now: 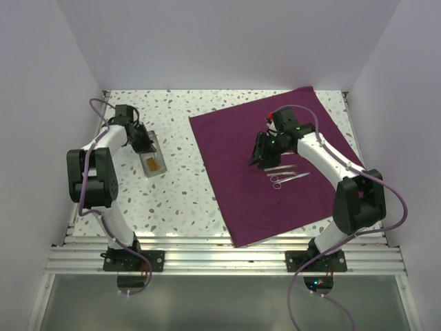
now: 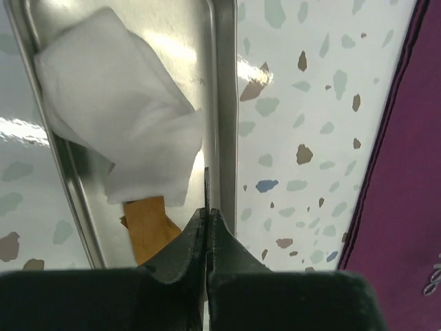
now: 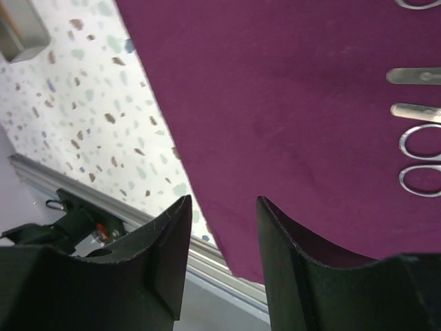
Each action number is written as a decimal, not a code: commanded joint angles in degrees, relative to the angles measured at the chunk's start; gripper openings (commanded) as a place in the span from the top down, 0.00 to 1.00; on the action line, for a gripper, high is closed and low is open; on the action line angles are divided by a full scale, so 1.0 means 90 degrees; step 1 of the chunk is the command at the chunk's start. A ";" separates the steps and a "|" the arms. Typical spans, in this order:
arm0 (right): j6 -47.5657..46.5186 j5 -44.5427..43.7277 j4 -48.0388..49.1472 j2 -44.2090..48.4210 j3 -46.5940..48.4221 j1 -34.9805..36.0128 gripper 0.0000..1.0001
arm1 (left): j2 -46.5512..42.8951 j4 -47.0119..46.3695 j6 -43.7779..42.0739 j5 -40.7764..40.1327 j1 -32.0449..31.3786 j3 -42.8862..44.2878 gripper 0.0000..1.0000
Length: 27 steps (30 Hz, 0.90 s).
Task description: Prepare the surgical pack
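Observation:
The plum-purple cloth (image 1: 234, 207) of the surgical pack lies spread flat on the right half of the table. Steel scissors-like instruments (image 1: 284, 176) rest side by side on it, their ring handles (image 3: 417, 142) showing in the right wrist view. My right gripper (image 3: 222, 200) hangs open over the cloth (image 3: 275, 103), just left of the instruments, holding nothing. On the left, a small steel tray (image 2: 224, 103) holds a white pad (image 2: 117, 103) and an orange strip (image 2: 148, 224). My left gripper (image 2: 207, 210) is shut over the inside of the tray.
Speckled tabletop (image 1: 186, 186) lies between the tray (image 1: 154, 160) and the cloth's left edge. White walls close in the left, back and right sides. A ridged metal rail (image 1: 227, 258) runs along the near edge by the arm bases.

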State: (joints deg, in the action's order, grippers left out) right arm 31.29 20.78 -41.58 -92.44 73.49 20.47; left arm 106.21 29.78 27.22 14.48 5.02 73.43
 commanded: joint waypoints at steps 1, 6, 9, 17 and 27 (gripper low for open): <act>0.0039 -0.0696 -0.0331 -0.0158 0.0076 -0.0194 0.53 | 0.0160 0.0148 -0.0241 -0.0534 0.0087 0.0513 1.00; 0.0341 -0.1494 -0.0457 -0.0402 0.0154 -0.0564 0.53 | 0.0327 0.0090 -0.0232 -0.0623 0.0165 0.0562 0.99; 0.0468 -0.2148 -0.0876 -0.0714 0.0358 -0.0712 0.52 | 0.0493 0.0119 -0.0232 -0.0535 0.0165 0.0659 0.96; 0.1141 -0.2943 -0.1015 -0.1203 0.0506 -0.0927 0.50 | 0.0562 0.0187 -0.0242 -0.0642 0.0204 0.0845 0.71; 0.2333 -0.3490 -0.0800 -0.1495 0.0515 -0.0956 0.55 | -0.0042 0.0187 -0.0086 -0.0408 0.0204 0.0553 0.57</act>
State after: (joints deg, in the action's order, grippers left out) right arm 46.96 -6.26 -49.30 -104.57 76.25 12.29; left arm 110.87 31.48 25.93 9.69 6.37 78.85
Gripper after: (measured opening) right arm 0.454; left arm 0.428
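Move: The right hand is empty, and the scissors it seems to head for have their middle about 18 cm to its right, 2 cm ahead and 12 below. Neighbours: the curved tweezers 5 cm ahead and 15 right, the straight tweezers 7 ahead and 14 right. The left hand holds the scalpel over the tray, whose middle is about 1 cm ahead, 2 left and 4 below; the gold packets lie 2 cm back and 2 left, the gauze 2 ahead and 3 left. Sweeping right about 12 cm while sinking some 8 and easing slightly forward, the right hand comes over the scissors' rings and the curved tweezers' blunt end, fingers still half open, swinging to point nearly straight down and turning about 30 degrees clockwise. The left hand shifts about 3 cm left and forward, dips slightly, then opens and lets go of the scalpel. ##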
